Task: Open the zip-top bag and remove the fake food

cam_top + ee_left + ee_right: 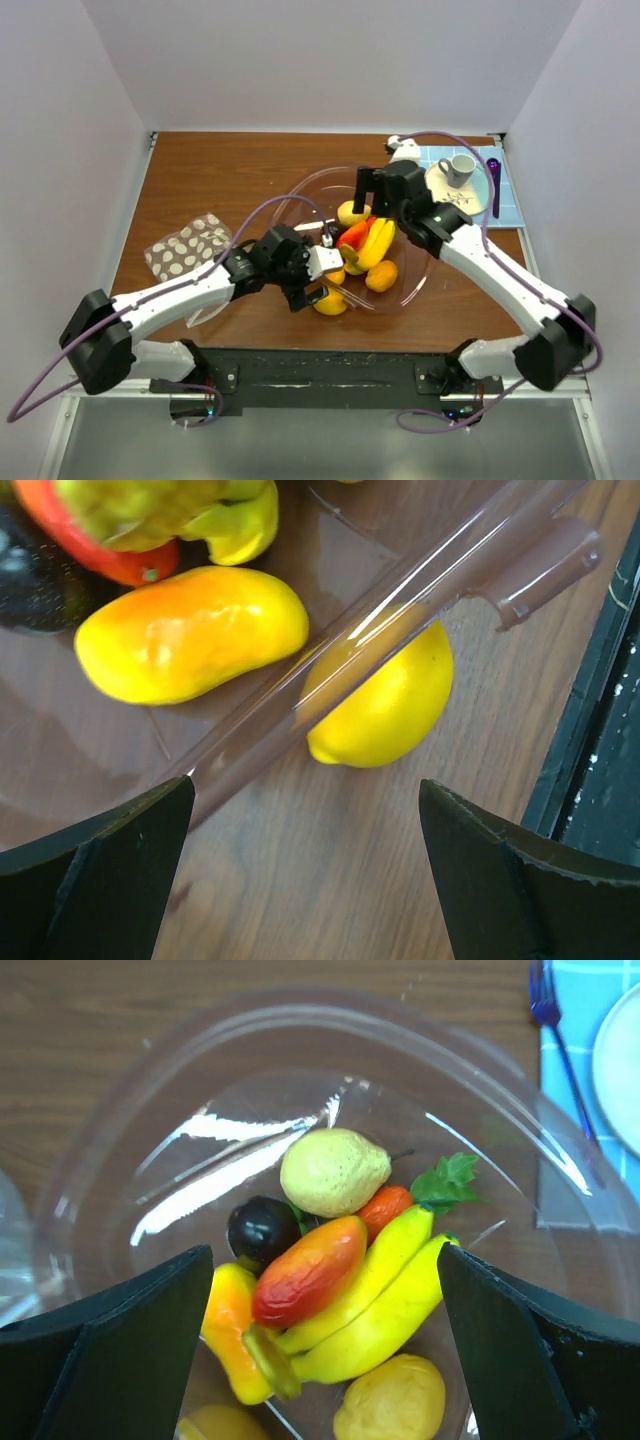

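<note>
The fake food lies heaped in a large rigid clear bowl: two yellow bananas, a red-orange mango piece, a pale pear, a dark plum and a small carrot with green leaves. A yellow lemon rests on the table, partly under the bowl's near rim. My right gripper hangs open over the heap and holds nothing. My left gripper is open low over the wood beside the lemon. I cannot make out the zip-top bag in any view.
A brown cloth with white dots lies at the left. At the back right a blue mat carries a white plate, a grey cup and a purple fork. The black mounting rail runs along the near edge.
</note>
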{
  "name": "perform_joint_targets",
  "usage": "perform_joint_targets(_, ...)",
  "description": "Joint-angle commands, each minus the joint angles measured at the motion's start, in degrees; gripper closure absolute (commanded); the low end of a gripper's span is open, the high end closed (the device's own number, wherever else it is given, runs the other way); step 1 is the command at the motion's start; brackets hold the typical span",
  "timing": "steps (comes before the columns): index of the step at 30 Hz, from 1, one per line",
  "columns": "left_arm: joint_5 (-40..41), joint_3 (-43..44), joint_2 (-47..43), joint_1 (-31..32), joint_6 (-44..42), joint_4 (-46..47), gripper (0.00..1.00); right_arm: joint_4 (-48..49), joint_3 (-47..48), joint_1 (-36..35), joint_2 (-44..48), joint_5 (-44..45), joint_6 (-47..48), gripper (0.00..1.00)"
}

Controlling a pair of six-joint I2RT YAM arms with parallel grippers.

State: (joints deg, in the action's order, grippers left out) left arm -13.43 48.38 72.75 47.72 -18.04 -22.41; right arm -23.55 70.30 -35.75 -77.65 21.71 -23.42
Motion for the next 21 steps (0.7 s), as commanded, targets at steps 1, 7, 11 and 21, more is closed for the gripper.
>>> perform_joint_targets(1, -1.15, -0.92, 2.92, 1.23, -1.21, 2.99, 0.0, -2.1, -2.79, 0.41, 7.23, 2.89, -2.59, 0.01)
perform_joint_targets(7, -1.51, 0.22, -1.2, 1.93, -3.56, -4.98, 0.0, -7.91, -7.36, 0.33, 14.09, 5.26, -3.83, 0.01)
perform_joint_targets(11, 1.48, 2.5, -5.5, 1.93, -4.63, -10.36, 0.0, -12.3, -11.5, 0.33, 16.74, 5.18, -6.63, 0.01)
perform_joint_targets(21, 2.62, 4.63, -6.31, 1.93, -1.82, -10.55, 0.0, 0.6, -21.96, -18.36, 33.07, -12.82, 1.61, 0.02)
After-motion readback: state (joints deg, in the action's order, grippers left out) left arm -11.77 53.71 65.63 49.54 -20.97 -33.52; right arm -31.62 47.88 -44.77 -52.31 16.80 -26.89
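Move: The lemon lies on the table just outside the tub, partly under its near rim. From the left hand it is about 6 cm to the right, 2 cm back and 8 cm lower; the mango inside the rim is 4 cm ahead and 6 cm right. From the right hand, the lemon is some 20 cm back, 7 cm left and 21 cm below, the bananas 10 cm back and 4 cm right, and the round yellow fruit 15 cm back and 6 cm right. Back over the tub comes the right hand, about 13 cm in all, rising slightly and drifting right, then sinking and swinging left past the bananas towards the lemon, fingers still wide open and empty. The left hand dips slightly and eases back beside the tub rim, then rises about 6 cm away from the lemon, also open. ##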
